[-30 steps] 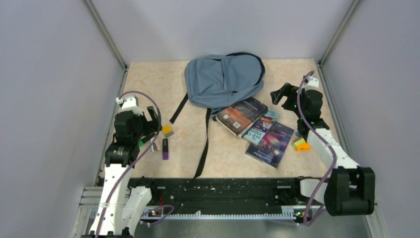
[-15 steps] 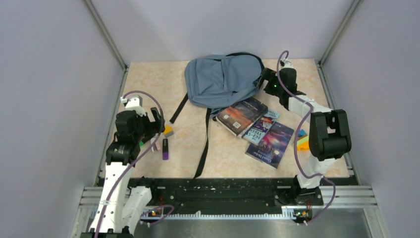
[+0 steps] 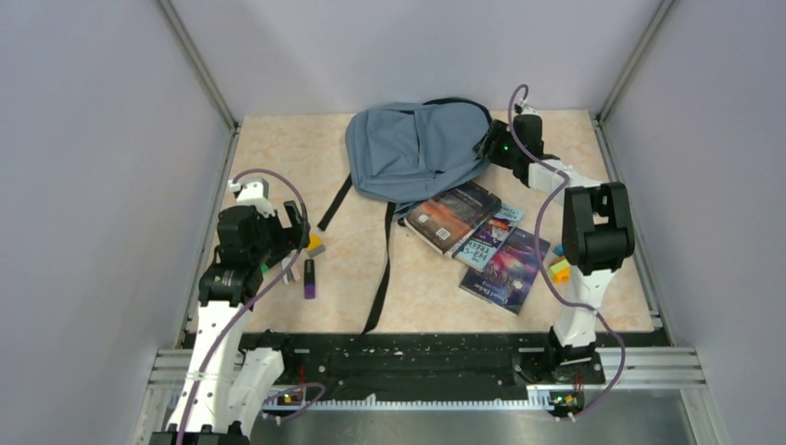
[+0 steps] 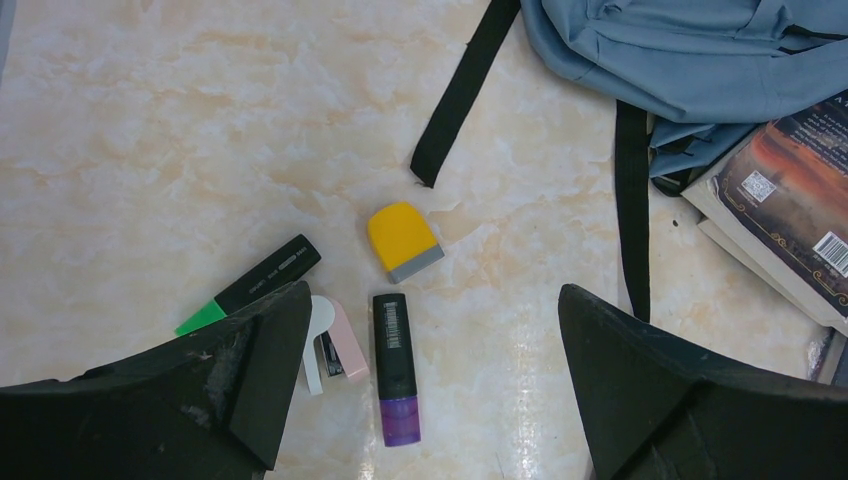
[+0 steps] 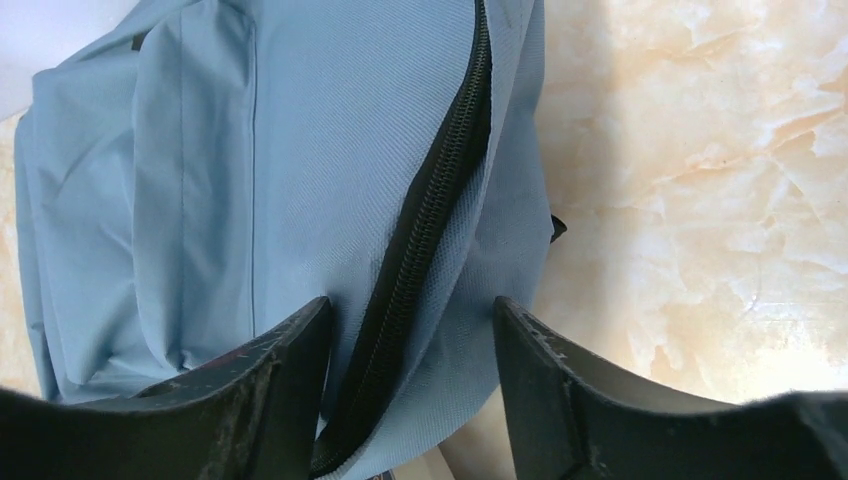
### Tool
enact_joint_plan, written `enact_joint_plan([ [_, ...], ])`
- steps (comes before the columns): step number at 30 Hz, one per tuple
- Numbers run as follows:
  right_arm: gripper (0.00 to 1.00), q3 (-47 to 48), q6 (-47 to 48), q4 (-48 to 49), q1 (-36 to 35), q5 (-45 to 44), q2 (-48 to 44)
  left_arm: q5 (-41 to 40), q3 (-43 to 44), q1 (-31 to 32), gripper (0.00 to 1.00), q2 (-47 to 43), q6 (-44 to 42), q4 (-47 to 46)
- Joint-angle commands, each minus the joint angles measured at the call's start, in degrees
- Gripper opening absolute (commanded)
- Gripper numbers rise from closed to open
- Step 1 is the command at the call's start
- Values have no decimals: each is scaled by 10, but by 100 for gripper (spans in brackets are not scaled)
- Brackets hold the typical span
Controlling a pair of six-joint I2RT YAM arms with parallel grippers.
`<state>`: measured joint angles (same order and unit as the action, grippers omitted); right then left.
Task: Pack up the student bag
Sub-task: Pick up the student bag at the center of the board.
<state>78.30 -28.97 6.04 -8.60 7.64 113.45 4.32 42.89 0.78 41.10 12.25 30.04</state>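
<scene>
The student bag (image 3: 417, 148) is a grey-blue backpack lying flat at the back middle of the table, its black straps trailing toward me. My right gripper (image 3: 489, 148) is at its right edge. In the right wrist view that gripper (image 5: 410, 302) is open, its fingers on either side of the black zipper (image 5: 440, 190) and the fold of bag fabric (image 5: 300, 150) beside it. My left gripper (image 3: 295, 232) hangs wide open over small stationery at the left. In the left wrist view it (image 4: 432, 295) holds nothing, and a corner of the bag (image 4: 690, 50) shows at the top right.
Three books (image 3: 454, 213) (image 3: 487, 239) (image 3: 508, 267) lie fanned just in front of the bag. Under the left gripper are a purple highlighter (image 4: 395, 365), a yellow eraser (image 4: 403, 240), a green highlighter (image 4: 250, 283) and a pink-and-white piece (image 4: 330, 342). Coloured blocks (image 3: 559, 271) sit at the right.
The right arm swung from beside the books back to the bag's right edge, and its jaws narrowed around the zipper fold. The left arm barely moved.
</scene>
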Motion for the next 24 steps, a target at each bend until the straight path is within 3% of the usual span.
enact_joint_plan([
  [1,51,41,16,0,-2,0,11,8,1,-3,98,-5,-6,-21],
  [3,31,41,19,-1,-2,-2,8,9,1,-3,98,-5,-5,-22],
  [5,3,39,23,0,-2,-1,1,10,1,-3,98,-4,-5,-21],
  [6,0,40,24,0,-2,1,-4,10,1,-3,98,-4,-5,-22],
  [13,0,44,64,-30,-21,29,-78,29,5,-3,98,-14,-3,-25],
  [19,0,-39,57,-18,-51,-2,-214,33,-2,-3,98,-38,-5,-51],
  [24,0,-122,59,-25,-100,-72,-336,68,28,-3,98,0,12,-61],
])
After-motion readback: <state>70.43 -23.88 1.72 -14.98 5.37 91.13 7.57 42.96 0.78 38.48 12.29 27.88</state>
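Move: The student bag's middle lies roughly 18 cm to the left of my right hand, about level with it in reach and 3 cm lower; its right-hand zipped rim already runs between my half-open fingers. The orange-covered book lies some 18 cm back and 9 cm to the left, and the blue-white book 23 cm back, straight behind; both about 6 cm below. From my left hand the bag lies around 25 cm ahead, 30 cm right, 15 cm lower. I close my right fingers on the zipped rim and pinch it almost in place, then lift it, slowly at first and then fast: about 12 cm up and 7 cm back, drifting a little left, while the fingers tip upward some 10 degrees. My left hand, still open and empty, starts rising by a couple of centimetres. ##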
